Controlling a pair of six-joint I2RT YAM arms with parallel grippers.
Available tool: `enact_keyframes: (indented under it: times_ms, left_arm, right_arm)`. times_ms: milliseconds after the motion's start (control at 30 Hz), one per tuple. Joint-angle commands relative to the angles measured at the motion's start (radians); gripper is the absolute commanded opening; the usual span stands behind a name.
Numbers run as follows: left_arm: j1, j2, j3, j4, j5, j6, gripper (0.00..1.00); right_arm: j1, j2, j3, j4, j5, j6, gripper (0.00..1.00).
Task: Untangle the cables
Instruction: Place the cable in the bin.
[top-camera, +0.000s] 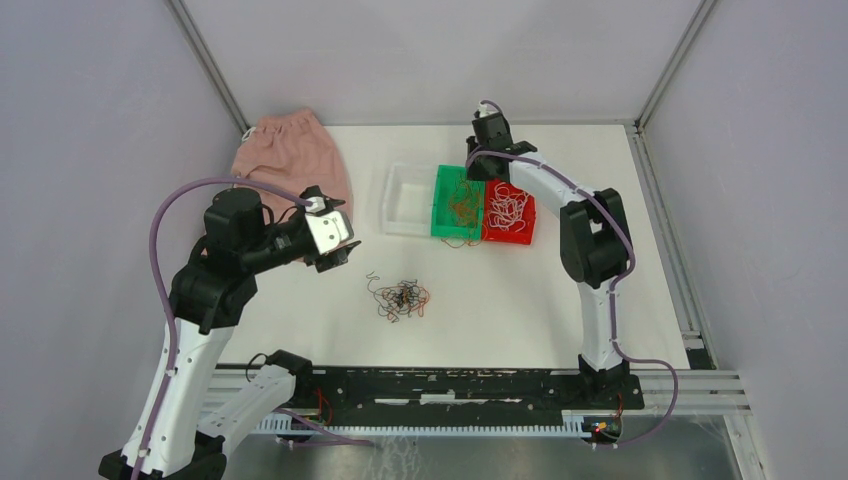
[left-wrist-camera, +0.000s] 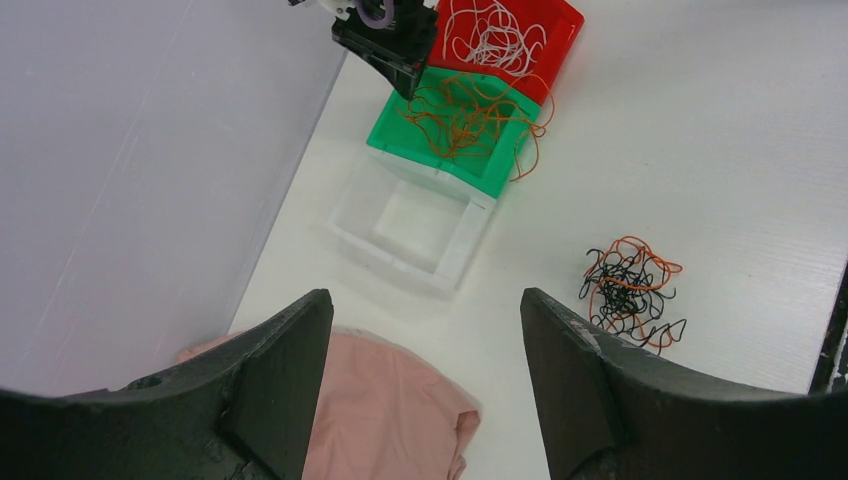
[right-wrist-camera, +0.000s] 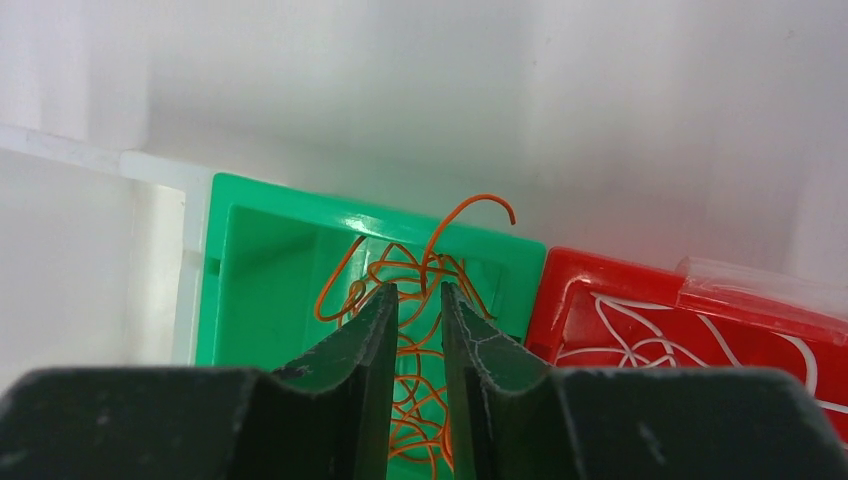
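Note:
A loose tangle of black and orange cables (top-camera: 402, 298) (left-wrist-camera: 630, 290) lies on the white table in front of the bins. Orange cables (top-camera: 463, 205) (right-wrist-camera: 470, 205) fill the green bin (top-camera: 440, 200) (right-wrist-camera: 260, 250); one strand arches over its far rim. White cables (top-camera: 507, 207) (right-wrist-camera: 640, 340) lie in the red bin (top-camera: 527, 225). My right gripper (top-camera: 478, 160) (right-wrist-camera: 418, 288) hangs over the green bin's back end, its jaws open by a narrow gap with nothing pinched between them. My left gripper (top-camera: 335, 240) (left-wrist-camera: 425, 300) is wide open and empty, above the table to the left of the tangle.
A clear bin (top-camera: 392, 200) (left-wrist-camera: 455, 255) stands to the left of the green one, with no cables in it. A pink cloth (top-camera: 290, 155) (left-wrist-camera: 390, 410) lies at the back left, under my left gripper's view. Grey walls close in the table on three sides.

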Motion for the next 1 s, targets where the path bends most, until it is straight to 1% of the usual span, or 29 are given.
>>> enact_keyframes:
  times_ms: [0, 300, 467, 600, 767, 967]
  left_arm:
    - [-0.004, -0.002, 0.001, 0.036, 0.005, 0.054, 0.77]
    - [-0.003, 0.002, 0.0, 0.034, 0.017, 0.055, 0.76]
    - [-0.004, -0.002, -0.005, 0.034, 0.016, 0.053, 0.76]
    - [-0.004, -0.008, -0.01, 0.034, 0.016, 0.053, 0.76]
    - [-0.004, -0.011, -0.009, 0.028, 0.023, 0.053, 0.76]
    - [-0.003, -0.021, -0.006, 0.028, 0.028, 0.052, 0.76]
  right_arm:
    - [0.005, 0.012, 0.049, 0.063, 0.035, 0.034, 0.27]
    - [0.015, 0.025, 0.013, 0.146, 0.081, 0.083, 0.17]
    - [0.028, 0.024, -0.012, 0.19, 0.11, 0.097, 0.09]
    - [0.037, -0.008, -0.055, 0.227, 0.125, 0.094, 0.01]
    - [0.044, -0.103, -0.161, 0.306, 0.116, 0.09, 0.0]
    - [0.067, -0.188, -0.253, 0.333, 0.101, 0.082, 0.0]
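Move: The right hand is low over the far end of the green bin, whose middle lies about 6 cm back, 2 cm left and 5 cm below. The orange cable heap in it is some 7 cm back and 1 cm left; the red bin is about 7 cm right and 8 cm back, the white bin 11 cm left and 5 cm back. From the left hand, the green bin is roughly 24 cm ahead, 17 cm right and 30 cm down. Forward about 2 cm and slightly left goes the right hand over the green bin's far end, its partly open fingers shutting fully as the wrist tips up and turns a little clockwise, under 10 degrees in all. With the fingers shut it reverses, drawing back about 3 cm and dipping some 1.5 cm towards the orange cable heap; whether the tips press on the cable can't be seen. ##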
